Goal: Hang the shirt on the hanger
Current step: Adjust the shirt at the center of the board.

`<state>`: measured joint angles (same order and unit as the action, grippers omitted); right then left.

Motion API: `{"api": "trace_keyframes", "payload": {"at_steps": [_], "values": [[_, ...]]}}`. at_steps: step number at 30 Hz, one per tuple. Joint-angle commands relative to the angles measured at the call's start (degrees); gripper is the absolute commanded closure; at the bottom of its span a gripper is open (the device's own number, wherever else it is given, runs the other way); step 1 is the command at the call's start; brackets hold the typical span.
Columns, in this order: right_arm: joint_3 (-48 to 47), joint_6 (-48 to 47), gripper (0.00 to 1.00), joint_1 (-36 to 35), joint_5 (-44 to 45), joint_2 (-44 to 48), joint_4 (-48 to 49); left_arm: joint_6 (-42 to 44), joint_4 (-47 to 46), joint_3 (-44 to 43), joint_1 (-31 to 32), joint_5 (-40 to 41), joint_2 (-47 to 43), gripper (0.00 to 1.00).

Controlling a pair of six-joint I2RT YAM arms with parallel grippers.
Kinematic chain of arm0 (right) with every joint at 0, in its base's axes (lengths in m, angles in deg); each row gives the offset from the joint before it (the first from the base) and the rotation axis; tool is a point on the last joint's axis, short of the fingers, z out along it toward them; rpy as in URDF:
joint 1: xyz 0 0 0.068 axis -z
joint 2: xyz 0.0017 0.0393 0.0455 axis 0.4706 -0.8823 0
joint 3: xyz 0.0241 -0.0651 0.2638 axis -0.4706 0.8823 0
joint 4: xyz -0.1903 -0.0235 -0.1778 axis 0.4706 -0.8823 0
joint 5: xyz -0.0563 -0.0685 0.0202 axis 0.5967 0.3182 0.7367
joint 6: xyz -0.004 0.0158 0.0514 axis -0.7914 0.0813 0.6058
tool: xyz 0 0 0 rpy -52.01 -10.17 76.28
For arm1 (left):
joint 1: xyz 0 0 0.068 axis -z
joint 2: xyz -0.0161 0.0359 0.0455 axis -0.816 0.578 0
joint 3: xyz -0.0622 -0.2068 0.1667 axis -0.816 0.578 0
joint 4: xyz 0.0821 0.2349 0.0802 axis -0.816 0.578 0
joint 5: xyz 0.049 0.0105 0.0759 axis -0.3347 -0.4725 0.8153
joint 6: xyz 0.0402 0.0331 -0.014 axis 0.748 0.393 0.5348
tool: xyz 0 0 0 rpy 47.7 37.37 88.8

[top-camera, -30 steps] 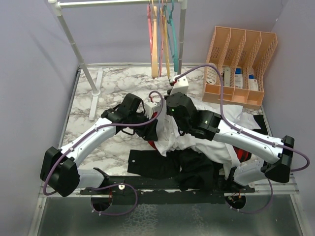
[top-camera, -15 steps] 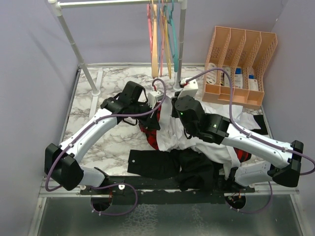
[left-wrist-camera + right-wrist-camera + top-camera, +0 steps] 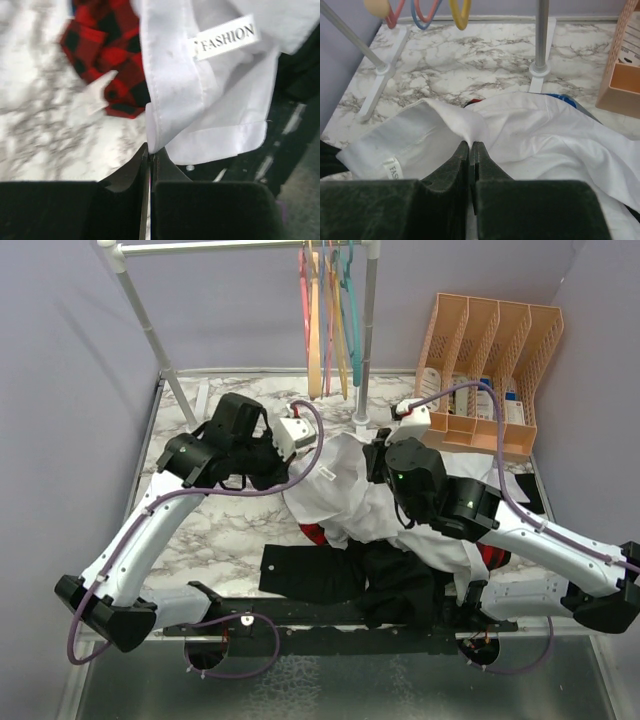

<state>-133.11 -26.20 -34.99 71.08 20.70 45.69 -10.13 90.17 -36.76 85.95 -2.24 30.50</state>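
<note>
The white shirt lies bunched mid-table, its collar edge stretched between both grippers. My left gripper is shut on a collar corner; in the left wrist view its fingertips pinch the white hem below a FASHION label. My right gripper is shut on a fold of the shirt, with the cloth rising from its tips. The thin pink hanger hangs on the rail at the back, apart from both grippers.
A peach-orange hanger and a teal hanger hang beside the pink one. The rack post stands just behind the shirt. A red plaid shirt and a black garment lie under it. An orange file organiser stands back right.
The left gripper has shut on the shirt's collar and moved left and back. The right gripper moved right, so the collar now spreads between them and covers more of the plaid shirt.
</note>
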Motion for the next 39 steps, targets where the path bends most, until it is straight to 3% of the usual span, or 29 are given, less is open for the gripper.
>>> {"api": "trace_keyframes", "payload": {"at_steps": [1,6,13,20,29,39], "values": [[-5.8,-5.1,0.99,-0.5,1.1,2.4,1.4,2.6,-2.7,-9.6,-1.3,17.0,-0.3,1.0],[-13.5,-14.0,0.99,-0.5,-1.4,0.1,4.9,1.3,-3.2,-25.1,-1.3,21.3,4.5,1.0],[-25.6,-20.3,0.99,-0.4,-5.4,-4.5,4.5,1.6,1.6,-45.1,-1.2,17.1,9.5,1.0],[-36.3,-28.3,0.99,-0.5,-6.3,-8.2,9.5,1.5,1.0,-56.1,-1.1,22.7,11.9,1.0],[-50.0,-40.9,0.99,-0.5,-7.4,-13.7,19.1,1.6,-7.4,-68.0,-0.4,35.9,16.4,1.0],[-57.1,-46.3,0.99,-0.4,-14.7,-15.8,26.6,1.7,-14.2,-80.0,0.7,36.3,21.4,1.0]]}}
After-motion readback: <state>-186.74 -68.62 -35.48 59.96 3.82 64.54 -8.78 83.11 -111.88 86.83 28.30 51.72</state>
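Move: Both hands already hold the white shirt's collar edge. The hangers on the rack are roughly 42 cm ahead of the left hand, 8 cm right and 27 cm higher; from the right hand, about 39 cm ahead, 11 cm left and 23 cm up. The shirt's bulk lies some 8 cm ahead of the right hand, 5 cm right and 27 cm below. Under the left hand, 24 cm down, the black cloth is about 2 cm back and 5 cm right. Keeping their shut grip on the collar edge, both arms hoist the white shirt off the pile to the height of the hangers, the right hand going almost straight up some 35 cm while its fingers tip upward about 40 degrees. The left hand climbs a little more, first swinging forward past the right and later easing left as well, which draws the edge taut between them, and its wrist turns strongly so the fingers swing up from their downward slant. ##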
